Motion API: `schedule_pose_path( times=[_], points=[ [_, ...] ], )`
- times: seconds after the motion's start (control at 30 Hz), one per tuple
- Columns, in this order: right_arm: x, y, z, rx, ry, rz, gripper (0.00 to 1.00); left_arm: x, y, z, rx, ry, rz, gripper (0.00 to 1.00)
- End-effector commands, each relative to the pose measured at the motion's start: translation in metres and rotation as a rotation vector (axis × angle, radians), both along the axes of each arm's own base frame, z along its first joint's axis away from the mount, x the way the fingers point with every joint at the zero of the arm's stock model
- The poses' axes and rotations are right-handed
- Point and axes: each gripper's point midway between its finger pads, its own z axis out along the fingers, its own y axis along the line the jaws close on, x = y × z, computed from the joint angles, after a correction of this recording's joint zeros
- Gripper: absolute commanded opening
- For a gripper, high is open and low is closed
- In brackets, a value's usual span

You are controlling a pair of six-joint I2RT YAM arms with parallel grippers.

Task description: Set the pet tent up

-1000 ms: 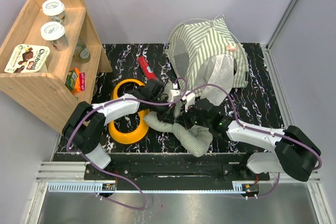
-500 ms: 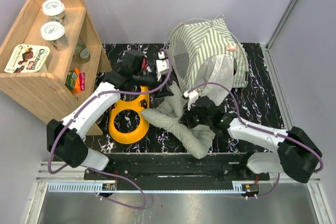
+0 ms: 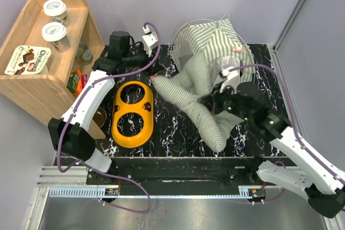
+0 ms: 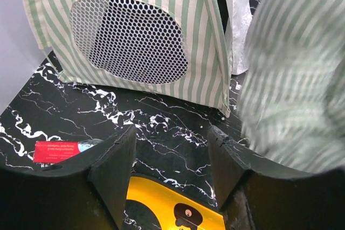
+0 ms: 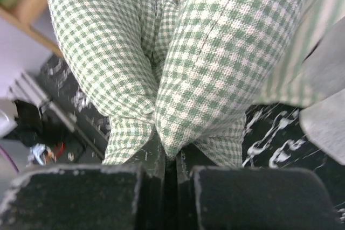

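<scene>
The green-and-white striped pet tent (image 3: 215, 44) stands at the back of the black marbled table, its round white mesh window (image 4: 129, 39) facing my left wrist camera. The checked padded cushion (image 3: 194, 98) hangs folded in front of the tent. My right gripper (image 3: 215, 100) is shut on a fold of the cushion (image 5: 215, 52) and holds it up. My left gripper (image 3: 153, 67) is open and empty, left of the tent; its jaws (image 4: 171, 154) stand wide apart above the table.
A yellow two-hole bowl stand (image 3: 132, 112) lies left of centre. A red packet (image 4: 56, 151) lies near the left gripper. A wooden shelf (image 3: 38, 79) with cups and a box stands at the far left. Grey walls close in behind.
My left arm let go of the cushion and swung back towards the tent's left side. My right gripper lifted the cushion up and back towards the tent.
</scene>
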Motion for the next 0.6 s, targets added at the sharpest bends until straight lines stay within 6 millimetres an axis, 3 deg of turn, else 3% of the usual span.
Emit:
schedule_pose_path(
  times=[0.0,0.1,0.17,0.3,0.43,0.57],
  points=[
    [0.019,-0.052,0.083,0.068,-0.197,-0.247,0.00,0.013,-0.011,0.004,-0.014,-0.039,-0.025,0.60],
    [0.024,-0.105,0.110,0.061,-0.306,-0.477,0.00,0.015,-0.031,-0.004,-0.038,-0.015,-0.058,0.60],
    [0.021,-0.137,0.122,0.058,-0.359,-0.604,0.00,0.011,-0.059,-0.023,0.020,-0.030,-0.096,0.62],
    [0.009,-0.181,0.131,0.034,-0.419,-0.766,0.00,0.010,-0.102,-0.056,0.105,-0.049,-0.139,0.69],
    [0.005,-0.189,0.125,-0.001,-0.415,-0.776,0.00,0.034,-0.124,-0.061,0.092,-0.021,-0.099,0.84],
    [0.013,-0.181,0.102,-0.105,-0.354,-0.757,0.00,0.049,-0.143,-0.079,0.099,0.009,-0.091,0.86]
  ],
)
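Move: The tent's left front edge, rising beside the door, is about 18 cm to the right of the left hand, nearly level with it in reach and 15 cm lower. From that hand the held cushion hangs some 15 cm right and 9 cm nearer, the red box 4 cm ahead, 3 cm left and the yellow board 14 cm nearer, 10 cm left, both 30 cm below. The tent door lies about 16 cm ahead, 7 cm right and 15 cm below the right hand. The checked cushion, still pinched shut in the right fingers, is swept about 18 cm right and 11 cm up, rising mostly at first, while that wrist swings some 40 degrees clockwise and tips its fingers upward. Into the cleared space the left hand travels about 14 cm right and 11 cm down towards the tent's left front edge, opening its fingers wider. ##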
